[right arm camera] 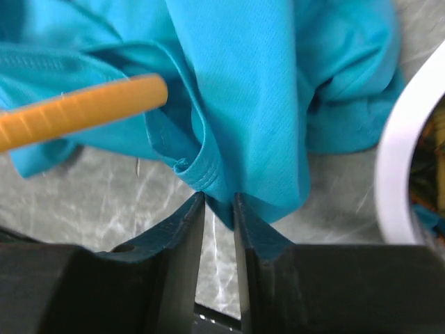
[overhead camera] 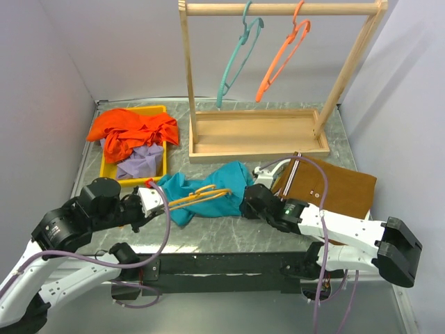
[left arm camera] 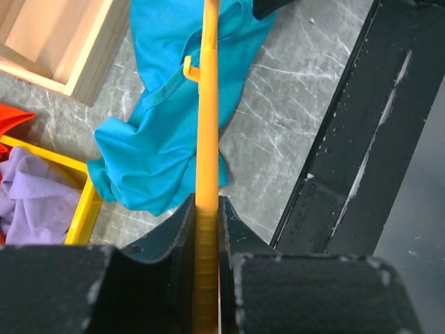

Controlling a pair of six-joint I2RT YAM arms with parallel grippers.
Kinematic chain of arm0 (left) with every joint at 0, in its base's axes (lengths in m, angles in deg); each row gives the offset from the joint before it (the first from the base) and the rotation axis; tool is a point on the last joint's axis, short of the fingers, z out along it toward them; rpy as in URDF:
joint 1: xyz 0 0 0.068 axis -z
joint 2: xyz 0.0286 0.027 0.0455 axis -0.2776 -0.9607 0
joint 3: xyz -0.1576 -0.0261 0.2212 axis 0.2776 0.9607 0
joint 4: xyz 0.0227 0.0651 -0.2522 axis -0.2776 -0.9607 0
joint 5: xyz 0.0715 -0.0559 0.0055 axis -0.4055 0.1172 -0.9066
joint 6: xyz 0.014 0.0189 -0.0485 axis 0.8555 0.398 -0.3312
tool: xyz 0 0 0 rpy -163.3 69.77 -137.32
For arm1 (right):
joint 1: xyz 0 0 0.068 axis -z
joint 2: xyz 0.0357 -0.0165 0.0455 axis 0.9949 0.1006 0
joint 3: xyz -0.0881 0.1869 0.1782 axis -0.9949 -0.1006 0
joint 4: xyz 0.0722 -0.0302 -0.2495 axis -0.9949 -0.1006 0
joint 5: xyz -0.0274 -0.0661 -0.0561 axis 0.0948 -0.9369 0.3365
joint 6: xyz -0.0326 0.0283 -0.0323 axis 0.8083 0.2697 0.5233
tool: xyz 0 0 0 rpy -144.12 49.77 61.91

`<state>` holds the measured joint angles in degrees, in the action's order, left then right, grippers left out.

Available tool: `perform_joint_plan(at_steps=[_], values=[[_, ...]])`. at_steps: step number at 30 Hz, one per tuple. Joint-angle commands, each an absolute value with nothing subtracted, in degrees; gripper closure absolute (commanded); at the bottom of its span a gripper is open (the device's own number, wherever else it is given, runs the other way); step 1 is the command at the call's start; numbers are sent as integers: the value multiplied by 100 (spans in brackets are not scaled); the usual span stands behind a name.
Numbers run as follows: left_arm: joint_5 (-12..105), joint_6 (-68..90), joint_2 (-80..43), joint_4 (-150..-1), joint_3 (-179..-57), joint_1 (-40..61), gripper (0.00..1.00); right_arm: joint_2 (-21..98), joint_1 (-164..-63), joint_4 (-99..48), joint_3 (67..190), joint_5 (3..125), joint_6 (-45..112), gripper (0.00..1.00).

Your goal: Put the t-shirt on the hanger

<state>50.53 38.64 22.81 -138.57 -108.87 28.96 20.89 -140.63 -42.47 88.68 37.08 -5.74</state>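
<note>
The teal t-shirt [overhead camera: 233, 177] lies crumpled on the marble tabletop, in front of the wooden rack. The yellow hanger [overhead camera: 201, 195] is held over it, one end clear of the cloth. My left gripper [overhead camera: 154, 198] is shut on the hanger's end; in the left wrist view the yellow bar [left arm camera: 207, 139] runs straight out from between the jaws over the t-shirt [left arm camera: 160, 139]. My right gripper [overhead camera: 247, 202] sits at the shirt's right side. In the right wrist view its jaws [right arm camera: 219, 202] are open at a fold of the t-shirt's hem [right arm camera: 264, 90], with the hanger [right arm camera: 83, 108] just left of it.
A yellow tray [overhead camera: 106, 168] at back left holds an orange-red garment [overhead camera: 132, 129] and a lavender one [overhead camera: 139, 163]. The wooden rack [overhead camera: 257, 133] carries a teal hanger [overhead camera: 236, 59] and an orange hanger [overhead camera: 281, 59]. A brown mat [overhead camera: 344, 186] lies right. A black rail [overhead camera: 229, 264] runs along the front edge.
</note>
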Motion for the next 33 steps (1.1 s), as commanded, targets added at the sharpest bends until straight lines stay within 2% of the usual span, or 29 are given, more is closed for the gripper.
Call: perform_joint_plan(at_steps=[1,11,16,28,33], values=[[5000,3990,2096,-13824,-11132,3082,99,2031,-14302,-4038,8752,3568,-823,67],[5096,3955,1955,-13807,-11106,3257,99,1881,-14346,-4283,8874,3313,-903,45],[5184,3963,1893,-13710,-11062,3284,99,1934,-14346,-4363,9042,3128,-1096,45],[5456,3929,1743,-13763,-11115,3372,99,1601,-13942,-4205,8937,3347,-1289,43],[5527,3884,1752,-13789,-11053,3407,99,1846,-13898,-4055,8901,3646,-1298,43]])
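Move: The left gripper holds the yellow hanger; the T-shirt's opening, by the right fingers, lies about 20 cm to its right, 8 cm ahead and 18 cm below. The hanger's free end is some 18 cm right, 11 ahead and 13 below, the yellow box about 28 ahead, 8 left and 20 below. From the right hand, the opening is 2 cm left, 1 ahead and just below; the hanger's end hovers about 4 left, 3 ahead and 3 above. Open the right fingers to about twice their gap around the edge of the T-shirt's opening, easing back 1 cm, then forward, up and slightly right by about 2 cm. Keep the left grip on the hanger and ease it right, down and a little back, about 3 cm in all, turning it slightly clockwise and tipping it down to bring its free end to the opening between the right fingers. ##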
